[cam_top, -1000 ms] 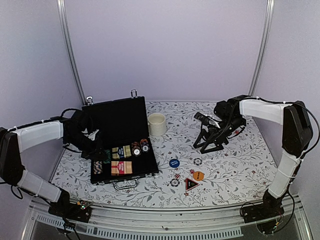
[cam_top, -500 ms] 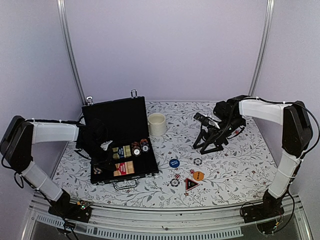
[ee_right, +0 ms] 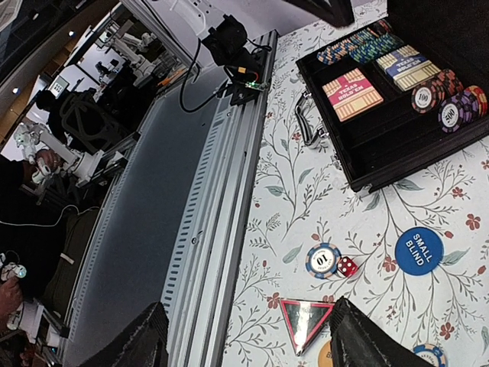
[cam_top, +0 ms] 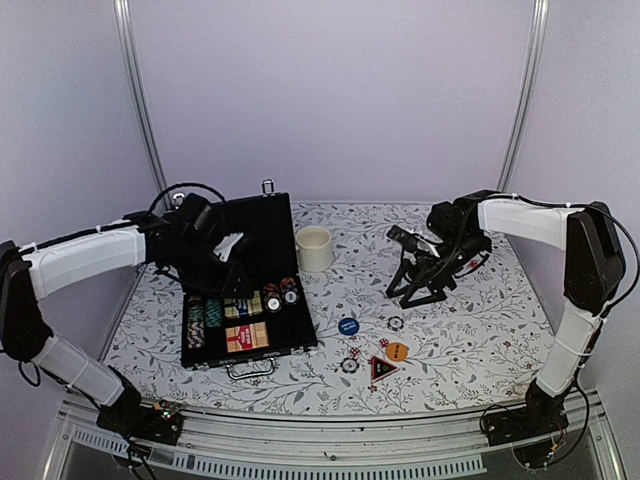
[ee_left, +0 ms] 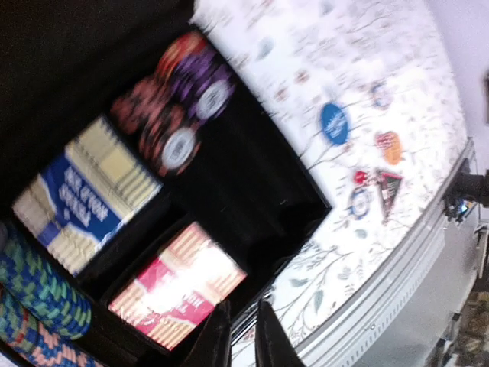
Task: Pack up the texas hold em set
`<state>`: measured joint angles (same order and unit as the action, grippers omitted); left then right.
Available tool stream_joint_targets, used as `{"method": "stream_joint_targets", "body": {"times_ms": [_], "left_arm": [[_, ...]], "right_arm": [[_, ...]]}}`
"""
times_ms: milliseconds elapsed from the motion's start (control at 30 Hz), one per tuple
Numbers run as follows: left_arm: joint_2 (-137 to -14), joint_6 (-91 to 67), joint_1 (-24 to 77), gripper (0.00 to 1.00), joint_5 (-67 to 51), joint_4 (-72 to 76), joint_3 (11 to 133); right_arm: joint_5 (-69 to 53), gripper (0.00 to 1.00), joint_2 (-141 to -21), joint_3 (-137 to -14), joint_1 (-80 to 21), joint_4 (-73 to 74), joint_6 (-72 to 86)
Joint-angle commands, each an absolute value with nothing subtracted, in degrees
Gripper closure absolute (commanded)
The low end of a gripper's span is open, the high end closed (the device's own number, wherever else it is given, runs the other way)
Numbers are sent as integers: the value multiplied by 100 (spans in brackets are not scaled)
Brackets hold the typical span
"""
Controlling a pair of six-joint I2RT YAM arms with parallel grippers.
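Note:
The black case lies open at the left, its lid standing upright. Its tray holds a blue deck, a red deck, striped chips and a row of green-blue chips. My left gripper hovers shut and empty above the tray, in front of the lid. Loose on the cloth lie a blue button, a "10" chip, a red die, a triangle marker and an orange button. My right gripper stands open and empty, above and behind them.
A cream mug stands just right of the case lid. The case's metal handle points toward the table's near edge, where a metal rail runs. Another chip lies beside the blue button.
My left arm has lifted from the tray's front left and swung back and right, toward the lid. The green-blue chip row now shows. The right arm has not moved.

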<state>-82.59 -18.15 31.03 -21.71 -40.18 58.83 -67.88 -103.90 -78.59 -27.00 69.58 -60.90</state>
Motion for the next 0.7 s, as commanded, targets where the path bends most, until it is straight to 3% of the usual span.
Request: {"method": "stream_joint_targets", "body": {"times_ms": [0, 33, 67, 267, 333, 400, 533, 667], "left_arm": [[-7392, -1095, 3520, 26, -2187, -3533, 6731], [-7202, -1009, 3630, 6, -2058, -3288, 6743], [-7013, -980, 3694, 3, -1869, -2965, 6680], [-6456, -521, 3717, 3, -1203, -806, 5951], [-6537, -402, 3716, 3, -1122, -86, 5754], [-6736, -238, 3717, 3, -1030, 353, 5753], [-7189, -188, 3734, 3, -857, 993, 5938], [-7566, -258, 3721, 3, 187, 1174, 6132]], "right_arm": [[-6561, 32, -10082, -8075, -2727, 6675, -5712], [-6448, 32, -9978, -8091, -2726, 6540, -5565], [-6278, 32, -9874, -8111, -2725, 6403, -5452], [-4772, 27, -9415, -8477, -2724, 5577, -4439], [-4056, 19, -9284, -8533, -2725, 5206, -4133], [-3531, 1, -9114, -8439, -2722, 4725, -3728], [-3185, 1, -8805, -7867, -2708, 3940, -3436], [-3323, 4, -8970, -7814, -2801, 4215, -3999]]}}
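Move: The small blind button, taken as the next piece, lies about 27 cm to the left hand's right, level with it fore and aft, 12 cm below. The red card deck is some 3 cm right, 2 cm back and 10 cm below, the white cup about 17 cm ahead and 21 cm right. From the right hand the button is some 5 cm ahead, 14 cm left, 18 cm below; the clear disc sits about 13 cm ahead, 2 cm right. Fast and straight up, the empty left hand climbs some 20 cm away from the decks in the case, drifts right, then reaches forward about 8 cm, spreading its nearly shut fingers wide and tipping them up to point ahead. Meanwhile the empty right hand sweeps forward about 9 cm and rises 5, opening fully and turning clockwise with its fingers steeper down. ##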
